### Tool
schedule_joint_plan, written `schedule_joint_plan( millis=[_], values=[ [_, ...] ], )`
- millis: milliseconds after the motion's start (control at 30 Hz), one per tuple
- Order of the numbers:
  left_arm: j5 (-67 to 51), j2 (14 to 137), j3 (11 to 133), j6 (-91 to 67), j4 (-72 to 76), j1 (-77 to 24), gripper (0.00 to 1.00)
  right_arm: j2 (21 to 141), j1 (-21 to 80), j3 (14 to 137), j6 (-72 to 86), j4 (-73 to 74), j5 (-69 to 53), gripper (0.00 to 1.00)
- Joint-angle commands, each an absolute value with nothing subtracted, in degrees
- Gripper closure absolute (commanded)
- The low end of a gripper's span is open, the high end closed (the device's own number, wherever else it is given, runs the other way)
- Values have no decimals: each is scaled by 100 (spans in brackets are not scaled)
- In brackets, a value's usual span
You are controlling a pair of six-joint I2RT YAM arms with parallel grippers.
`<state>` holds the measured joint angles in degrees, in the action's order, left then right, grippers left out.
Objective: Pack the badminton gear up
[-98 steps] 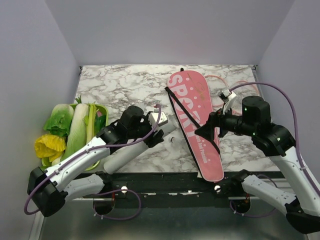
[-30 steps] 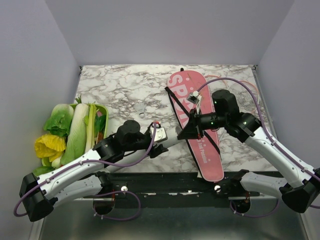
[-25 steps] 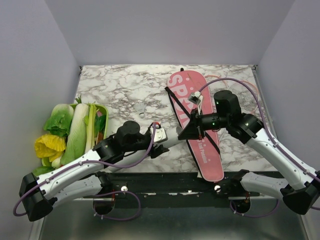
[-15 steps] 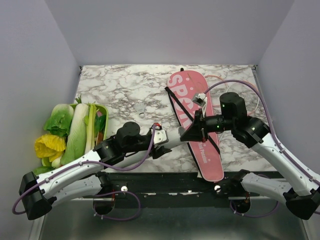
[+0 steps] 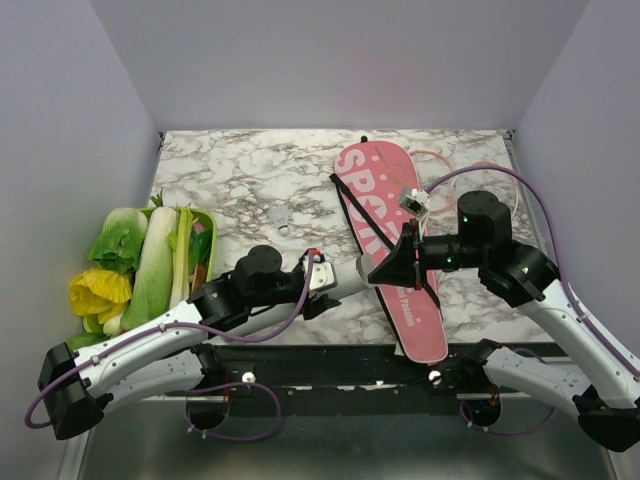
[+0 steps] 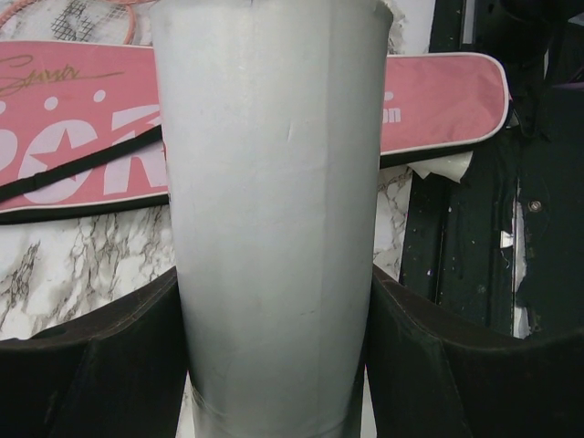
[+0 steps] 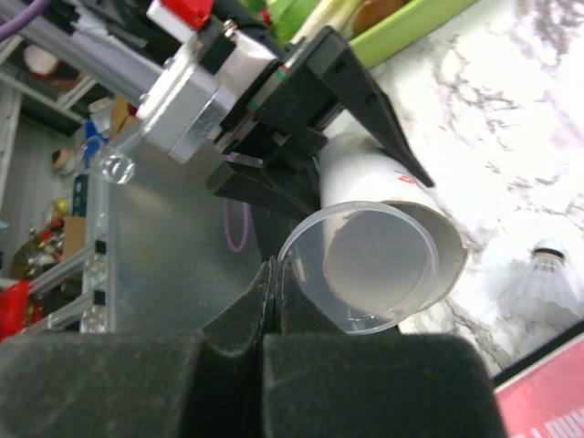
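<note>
My left gripper (image 5: 322, 281) is shut on the white tube (image 5: 345, 284), which lies nearly level and points right; the left wrist view shows the tube (image 6: 274, 182) filling the gap between both black fingers (image 6: 91, 365). My right gripper (image 7: 276, 266) is shut on the rim of a clear round cap (image 7: 360, 265). The cap hangs just in front of the tube's open end (image 7: 429, 239), offset low and to one side. Under my right gripper lies the pink "SPORT" cover (image 5: 392, 245) with its black strap. A white shuttlecock (image 5: 283, 217) sits on the marble. Pink racket frames (image 5: 470, 168) lie at the back right.
A green tray (image 5: 207, 228) of leafy vegetables stands at the left edge, close to my left arm. The black rail (image 5: 330, 362) runs along the table's near edge. Walls close in the back and both sides.
My right arm has drawn back to the right, its tip staying near the tube's mouth with the cap. The left arm and the tube have hardly moved.
</note>
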<state>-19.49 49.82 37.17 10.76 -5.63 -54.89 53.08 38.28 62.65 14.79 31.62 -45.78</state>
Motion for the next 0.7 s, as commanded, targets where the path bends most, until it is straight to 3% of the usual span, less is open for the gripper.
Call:
schedule_joint_plan(
  millis=[0,267,467,667],
  values=[
    [-1837,4975,3665,1116,-571,-5528,100,5195,3850,6556,1354,3549,-3571,100],
    [-1574,4904,3735,1099,-642,-5555,100,5702,3771,6917,1862,4596,855,99],
    [-1521,4869,3771,1037,-659,-5590,100,6178,2693,6373,2688,4527,1713,99],
    [-1213,4834,3815,923,-650,-5607,100,6767,1943,5977,3146,3877,1723,99]
  ],
)
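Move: The right hand already pinches the clear lid, free of the tube; the likely place for it is bare table about 18 cm ahead, 23 cm to its right and 30 cm below. The racket shaft lies some 17 cm ahead and 16 cm right, the pink bag's middle 22 cm straight ahead, both at table level. The tube mouth is 2 cm ahead, 5 cm left, 6 cm below. From the left hand that bare spot is roughly 15 cm ahead, 38 cm right, 20 cm below. Keep the lid pinched in the shut right fingers and swing it away from the tube mouth, about 17 cm forward and as far right, level to begin with, then sinking some 13 cm towards the table by the racket shaft. Turn the wrist about 70 degrees clockwise on the way, so the fingers end up pointing forward and steeply down. Hold the tube nearly still in the left gripper. ##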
